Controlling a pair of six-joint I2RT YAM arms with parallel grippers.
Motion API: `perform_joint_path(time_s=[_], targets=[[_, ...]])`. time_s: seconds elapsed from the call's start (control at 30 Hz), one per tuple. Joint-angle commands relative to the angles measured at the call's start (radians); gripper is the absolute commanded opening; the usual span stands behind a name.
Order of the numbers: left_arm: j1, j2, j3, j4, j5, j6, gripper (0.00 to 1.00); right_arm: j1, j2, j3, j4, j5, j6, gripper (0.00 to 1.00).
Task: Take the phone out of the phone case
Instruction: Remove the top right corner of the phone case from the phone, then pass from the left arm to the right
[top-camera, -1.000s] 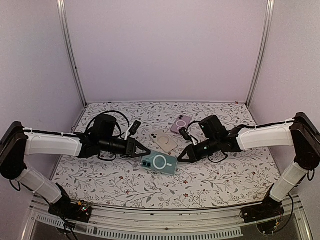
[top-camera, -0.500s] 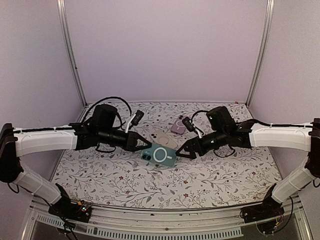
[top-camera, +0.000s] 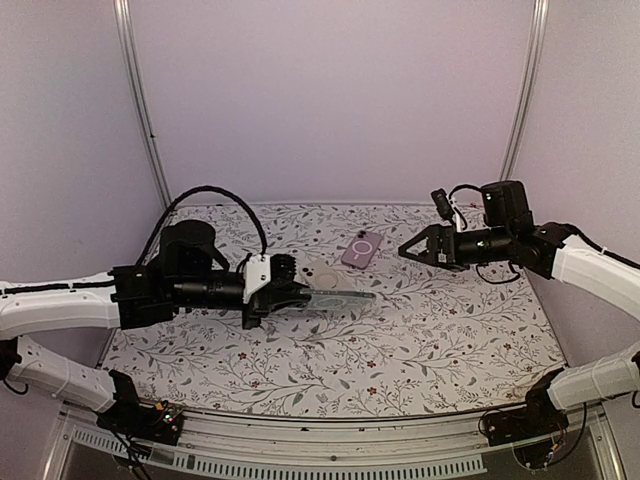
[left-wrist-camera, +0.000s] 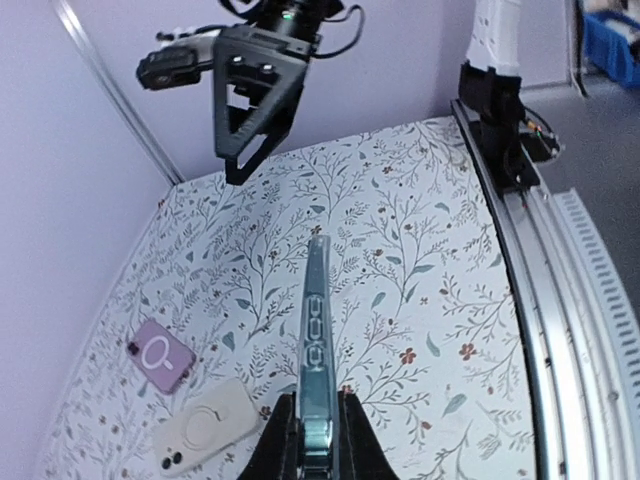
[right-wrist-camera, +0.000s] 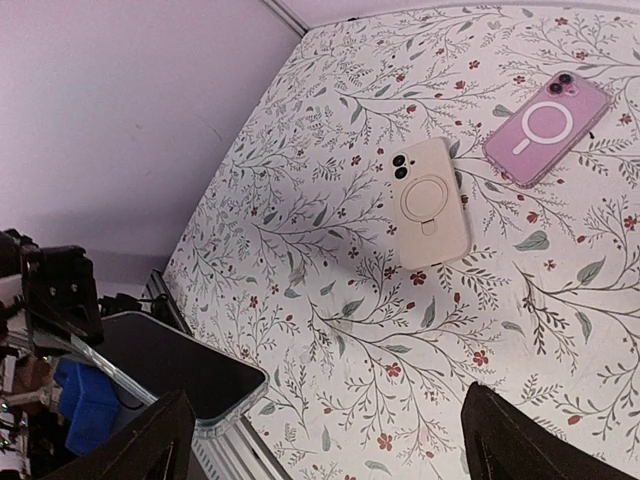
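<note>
The phone in its teal phone case (top-camera: 335, 297) hangs above the table, level in the top view and edge-on, with the left gripper (top-camera: 292, 296) shut on its near end. In the left wrist view the case's thin edge (left-wrist-camera: 316, 330) runs straight out from between the left gripper's pads (left-wrist-camera: 316, 425). The right wrist view shows its dark screen (right-wrist-camera: 170, 370) at the lower left. The right gripper (top-camera: 418, 256) hovers open and holds nothing, well to the right of the phone. Its black fingers (right-wrist-camera: 150, 445) frame the bottom of its own view.
A cream-cased phone (top-camera: 320, 272) and a pink-cased phone (top-camera: 362, 248) lie face down on the floral tabletop (top-camera: 430, 330), between and behind the two grippers. Metal frame posts (top-camera: 140, 100) and lilac walls close in the back and sides.
The right gripper opened and drew back up and to the right. The left gripper raised the phone higher and turned it edge-on to the camera.
</note>
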Motion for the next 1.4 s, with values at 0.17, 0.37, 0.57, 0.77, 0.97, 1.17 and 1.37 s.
perform_joint_path(time_s=[0.17, 0.37, 0.57, 0.77, 0.97, 1.17, 1.37], targets=[[-0.097, -0.047, -0.121, 0.275, -0.151, 0.584, 0.00, -0.073, 0.023, -0.046, 0.001, -0.422, 0.287, 0.96], [-0.112, -0.053, -0.146, 0.353, -0.140, 0.725, 0.00, -0.070, 0.010, -0.210, 0.217, -0.589, 0.561, 0.96], [-0.134, -0.054, -0.153, 0.369, -0.101, 0.805, 0.00, -0.028, 0.015, -0.276, 0.385, -0.612, 0.727, 0.96], [-0.179, -0.061, -0.189, 0.408, -0.116, 0.842, 0.00, 0.026, 0.031, -0.302, 0.552, -0.569, 0.859, 0.96], [-0.216, -0.040, -0.212, 0.439, -0.166, 0.883, 0.00, 0.101, 0.092, -0.308, 0.700, -0.549, 1.005, 0.87], [-0.226, -0.017, -0.236, 0.483, -0.211, 0.922, 0.00, 0.114, 0.084, -0.295, 0.706, -0.527, 1.045, 0.78], [-0.251, 0.003, -0.249, 0.514, -0.233, 0.960, 0.00, 0.115, 0.080, -0.288, 0.756, -0.531, 1.074, 0.66]])
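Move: The case's free right-hand corner, at the end of the phone held by the left hand, lies about 8 cm back, 8 cm left and 2 cm below the right hand. From the left hand, that corner is roughly 13 cm right, 4 cm ahead and 4 cm lower. On the table some 20 cm below the right hand, the beige phone lies about 10 cm ahead and 17 cm left, the pink phone 20 cm ahead and 9 cm left. Right swings about 10 cm back and left, narrowing around the free corner; left draws back, rolling phone screen-up. ##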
